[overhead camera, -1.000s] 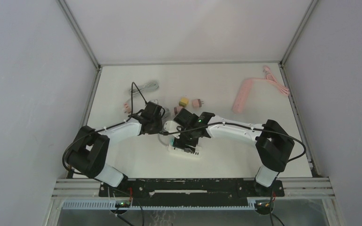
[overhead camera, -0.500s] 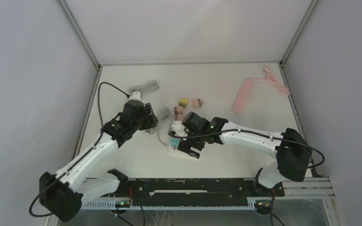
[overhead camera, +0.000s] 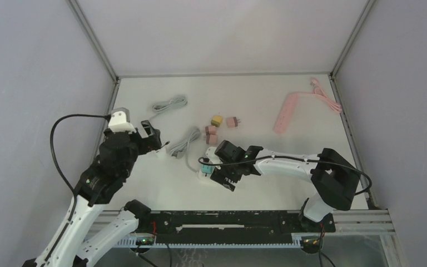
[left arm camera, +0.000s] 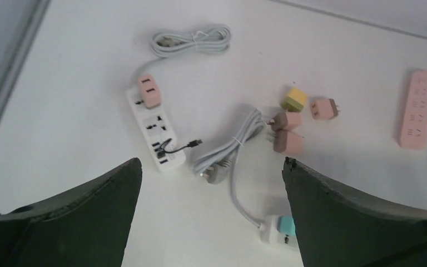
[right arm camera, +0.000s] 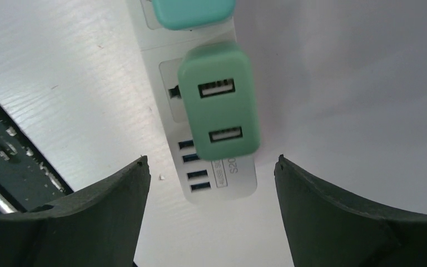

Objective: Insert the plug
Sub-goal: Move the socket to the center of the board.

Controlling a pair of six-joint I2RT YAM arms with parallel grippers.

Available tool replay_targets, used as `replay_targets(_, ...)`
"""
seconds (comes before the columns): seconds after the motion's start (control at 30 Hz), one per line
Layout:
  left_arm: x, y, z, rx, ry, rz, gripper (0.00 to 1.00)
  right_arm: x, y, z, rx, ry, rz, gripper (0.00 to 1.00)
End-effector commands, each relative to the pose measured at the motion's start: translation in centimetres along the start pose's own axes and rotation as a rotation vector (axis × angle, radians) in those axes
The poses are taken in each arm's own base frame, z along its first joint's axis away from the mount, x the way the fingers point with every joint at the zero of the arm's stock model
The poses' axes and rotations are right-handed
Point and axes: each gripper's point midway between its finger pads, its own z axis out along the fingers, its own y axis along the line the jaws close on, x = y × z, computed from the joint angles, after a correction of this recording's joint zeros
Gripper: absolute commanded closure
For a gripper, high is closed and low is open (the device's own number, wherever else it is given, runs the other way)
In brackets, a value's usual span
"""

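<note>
A green plug (right arm camera: 218, 105) with two USB ports sits pushed into the white power strip (right arm camera: 222, 186), next to a teal plug (right arm camera: 192, 11). My right gripper (right arm camera: 211, 160) hangs open just above them, a finger on each side, touching nothing. In the top view this strip (overhead camera: 203, 173) lies at the table's middle, partly under the right gripper (overhead camera: 222, 179). My left gripper (left arm camera: 211, 161) is open and empty, raised high at the left (overhead camera: 154, 137). It looks down on a second white strip (left arm camera: 157, 133) carrying a pink plug (left arm camera: 149, 90).
A bundled grey cable (left arm camera: 231, 147) lies between the two strips and a coiled cable (left arm camera: 192, 41) lies farther back. A yellow plug (left arm camera: 293, 99) and three loose pink plugs (left arm camera: 288, 130) sit mid-table. A pink power strip (overhead camera: 285, 113) lies at the back right.
Both grippers have opened. The left arm has drawn back to the left and risen away from the middle. The right gripper has let go of the green plug and stays over the strip.
</note>
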Motion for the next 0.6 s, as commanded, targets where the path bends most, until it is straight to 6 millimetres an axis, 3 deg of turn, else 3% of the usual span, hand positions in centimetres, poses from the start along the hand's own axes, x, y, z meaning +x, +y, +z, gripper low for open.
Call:
replay_targets(0.0, -3.5, 2.7, -1.5, -0.109, -0.145, 0.069, 0.0, -0.6, -0.4, 1.7, 0.025, -0.009, 0.038, 0.14)
replay_targets(0.27, -2.1, 3.9, -1.1, -0.126, -0.191, 0.063, 0.0, -1.2, -0.3, 2.8, 0.05, -0.025, 0.066, 0.25)
replay_targets(0.57, -1.8, 4.3, -1.3, -0.125, -0.205, 0.056, 0.0, -4.9, -1.2, 3.7, 0.124, -0.081, 0.185, 0.44)
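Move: The white socket strip's middle is just below the right hand, about 3 cm down, 2 cm to its left and 1 cm ahead. The green plug stands on it, roughly 1 cm left and 1 cm ahead; the teal plug is about 5 cm left and 3 cm ahead, and the nearer pink plugs 13 cm ahead and 5 cm left. From the raised left hand the strip lies some 17 cm right, 5 cm back and 26 cm below. Straight down by about 2.5 cm goes the open right hand, its fingers coming astride the strip at the green plug; then they narrow onto the strip's long sides and drag it left and a little forward, about 2 cm, turning slightly clockwise. The empty left hand, still wide open, draws about 4 cm left, away from the strip, tipping up a little. ##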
